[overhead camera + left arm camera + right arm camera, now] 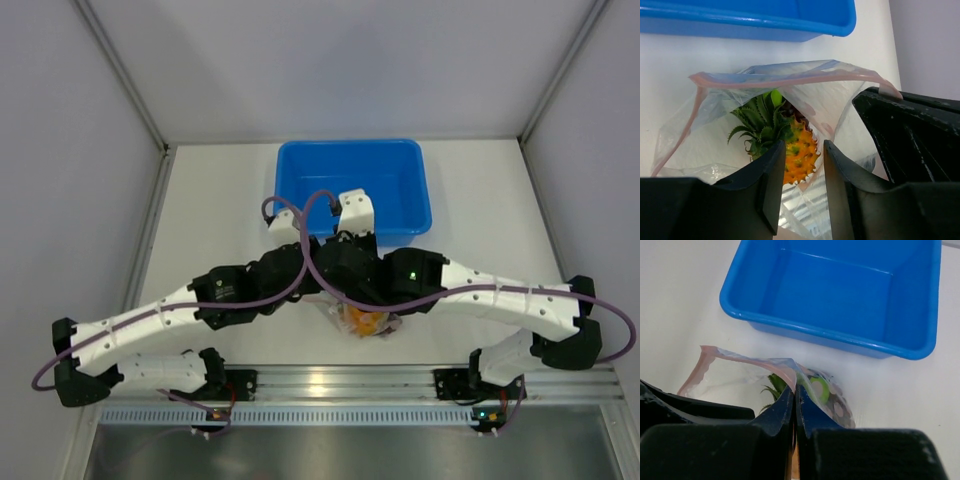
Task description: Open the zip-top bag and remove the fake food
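The zip-top bag (790, 80) lies on the white table just in front of the blue tub, its mouth held open and its pink strip arched up. Inside is fake food: an orange pineapple (801, 155) with a green spiky crown, a green round fruit (819, 386) and a dark grape bunch (838, 407). My right gripper (795, 388) is shut on the bag's upper zip edge. My left gripper (804, 145) stands open at the bag's mouth, the pineapple and crinkled plastic showing between its fingers. In the top view both wrists cover most of the bag (366, 322).
The blue tub (350, 150) stands with nothing in it, just behind the bag at the table's far middle. Grey walls close in the table on the left, right and back. The arm bases sit on a metal rail (340, 385) at the near edge.
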Tool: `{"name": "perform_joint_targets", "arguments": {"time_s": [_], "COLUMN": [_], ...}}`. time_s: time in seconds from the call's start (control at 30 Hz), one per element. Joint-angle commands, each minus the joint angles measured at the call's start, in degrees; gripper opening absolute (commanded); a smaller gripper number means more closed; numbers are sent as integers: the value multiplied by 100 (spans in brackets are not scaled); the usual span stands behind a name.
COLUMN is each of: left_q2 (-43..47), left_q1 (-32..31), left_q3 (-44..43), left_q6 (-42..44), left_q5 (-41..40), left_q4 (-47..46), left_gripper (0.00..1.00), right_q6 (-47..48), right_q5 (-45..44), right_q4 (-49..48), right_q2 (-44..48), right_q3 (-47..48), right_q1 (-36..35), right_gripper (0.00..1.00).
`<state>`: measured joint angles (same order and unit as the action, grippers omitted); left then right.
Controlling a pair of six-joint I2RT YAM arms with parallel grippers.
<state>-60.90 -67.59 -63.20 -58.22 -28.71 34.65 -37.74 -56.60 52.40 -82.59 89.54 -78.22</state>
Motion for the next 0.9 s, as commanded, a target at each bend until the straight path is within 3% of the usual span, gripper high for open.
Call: {"name": "perform_joint_targets", "arguments": {"time_s": [0.0, 0.17, 0.3, 0.47, 0.87], "left_q2": [17, -70, -474, -887, -1915], "left_q1": [-70, -114, -114, -114, -105], "left_q3": [228, 826, 695, 748, 528], "left_q6": [-286, -366, -199, -243, -234], "left_q5": [-266, -627, -803, -899, -566], "left_q4": [-714, -1496, -1479, -1470, -1479], "left_gripper": [43, 49, 52, 64, 78], "right_q6": [-50, -76, -207, -278, -717], "right_q5": [-334, -159, 0, 17, -378], "right_q4": [-748, -1056, -1109, -1355, -538], "right_q2": [313, 340, 445, 928, 1728], "right_q3": [-85, -129, -261, -841, -1474], "right_q1": [-106, -106, -124, -115, -98], "right_gripper": [0, 0, 0, 0, 0]}}
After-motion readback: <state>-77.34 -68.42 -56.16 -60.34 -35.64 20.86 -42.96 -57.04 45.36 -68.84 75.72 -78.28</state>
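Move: Roughly 12 cm beneath the left hand, 2 cm ahead and 5 cm to its right, the pineapple lies in the bag; the green fruit is beyond it, about 6 cm farther out. The rim pinched by the right fingers is some 2 cm ahead of the left hand, 5 cm right and 4 cm higher. The blue bin's middle is about 31 cm ahead, 3 cm right and 14 cm below. From the right hand, the pineapple is about 16 cm below, 1 cm back, with no sideways offset. Sinking about 10 cm into the bag's mouth towards the pineapple, the left hand also eases some 4 cm right and 3 cm forward, its left side rising slightly as its fingers spread much wider. The right hand keeps its pinch on the rim, drifting slightly left, then going about 5 cm right while rolling its left side up some 10 degrees. ##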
